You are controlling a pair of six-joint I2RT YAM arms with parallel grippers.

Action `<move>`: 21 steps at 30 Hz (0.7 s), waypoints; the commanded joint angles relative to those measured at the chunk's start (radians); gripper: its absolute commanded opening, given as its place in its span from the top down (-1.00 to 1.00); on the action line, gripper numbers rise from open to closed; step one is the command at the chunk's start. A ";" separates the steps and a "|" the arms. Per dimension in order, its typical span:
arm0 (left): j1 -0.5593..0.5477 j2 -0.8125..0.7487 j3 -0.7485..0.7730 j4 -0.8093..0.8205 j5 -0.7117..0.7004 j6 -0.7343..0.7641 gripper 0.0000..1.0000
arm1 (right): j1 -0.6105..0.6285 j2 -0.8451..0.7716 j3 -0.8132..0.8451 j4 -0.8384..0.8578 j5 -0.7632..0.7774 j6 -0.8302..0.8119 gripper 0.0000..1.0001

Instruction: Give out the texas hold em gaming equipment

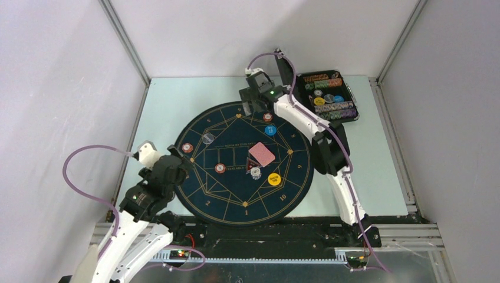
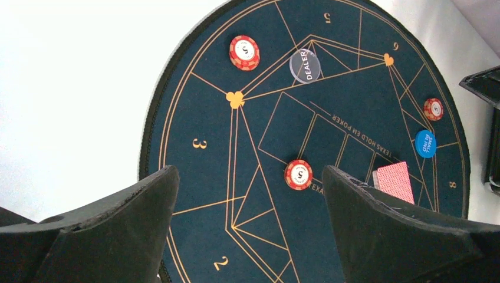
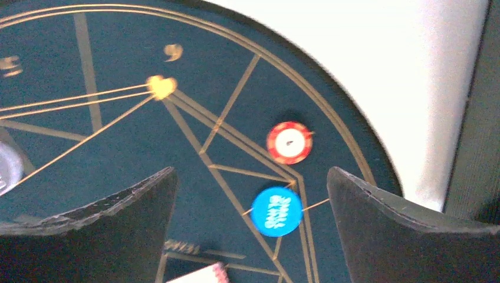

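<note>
Pink-red-backed cards (image 1: 262,154) lie stacked at the middle of the round mat (image 1: 236,203). Around them sit red chips (image 1: 187,148) (image 1: 220,168) (image 1: 267,117), a blue disc (image 1: 270,130), a yellow disc (image 1: 274,179), a white chip (image 1: 256,173) and a clear dealer disc (image 1: 207,138). My right gripper (image 3: 250,174) hangs open above the blue disc (image 3: 276,211) and a red chip (image 3: 289,142), holding nothing. At the mat's left edge my left gripper (image 2: 249,177) is open and empty, with a red chip (image 2: 298,174) and the cards (image 2: 395,181) beyond it.
A black hinged case (image 1: 327,96) with rows of chips stands open at the back right, close behind the right arm. White walls enclose the table on three sides. The mat's edge (image 3: 330,100) runs near the case.
</note>
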 commanded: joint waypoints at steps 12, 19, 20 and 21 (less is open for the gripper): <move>-0.001 -0.050 -0.040 0.017 0.070 -0.023 -0.96 | 0.409 -0.230 -0.399 0.174 -0.102 0.159 -0.98; -0.001 -0.055 -0.045 0.017 0.103 -0.007 -0.96 | 0.459 -0.095 -0.278 0.148 -0.035 0.181 -0.93; -0.001 -0.055 -0.045 0.013 0.102 -0.007 -0.96 | 0.463 -0.074 -0.272 0.146 -0.031 0.178 -0.88; -0.001 -0.054 -0.047 0.013 0.103 -0.008 -0.96 | 0.466 -0.066 -0.264 0.143 -0.026 0.175 -0.84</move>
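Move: The right hand, empty and open, has just left the placed red chip, which sits about 2 cm ahead, 3 cm right and 10 cm below. The remaining red chip it goes for is some 20 cm back and 15 cm left, equally low. The small blind button is 3 cm back and 4 cm right, the card deck 13 cm straight back, the dealer button 7 cm back and 20 cm left. From the left hand, the remaining chip lies about 11 cm ahead, 11 cm right, 16 cm down. Towards the remaining red chip, touching nothing yet, the right hand sweeps back some 23 cm and left about 17 cm, fast at first and then easing off. It climbs a couple of centimetres, then sinks to nearly 5 cm below its starting height, the wrist turning about 25 degrees counter-clockwise and tipping slightly further down, fingers staying wide open. ##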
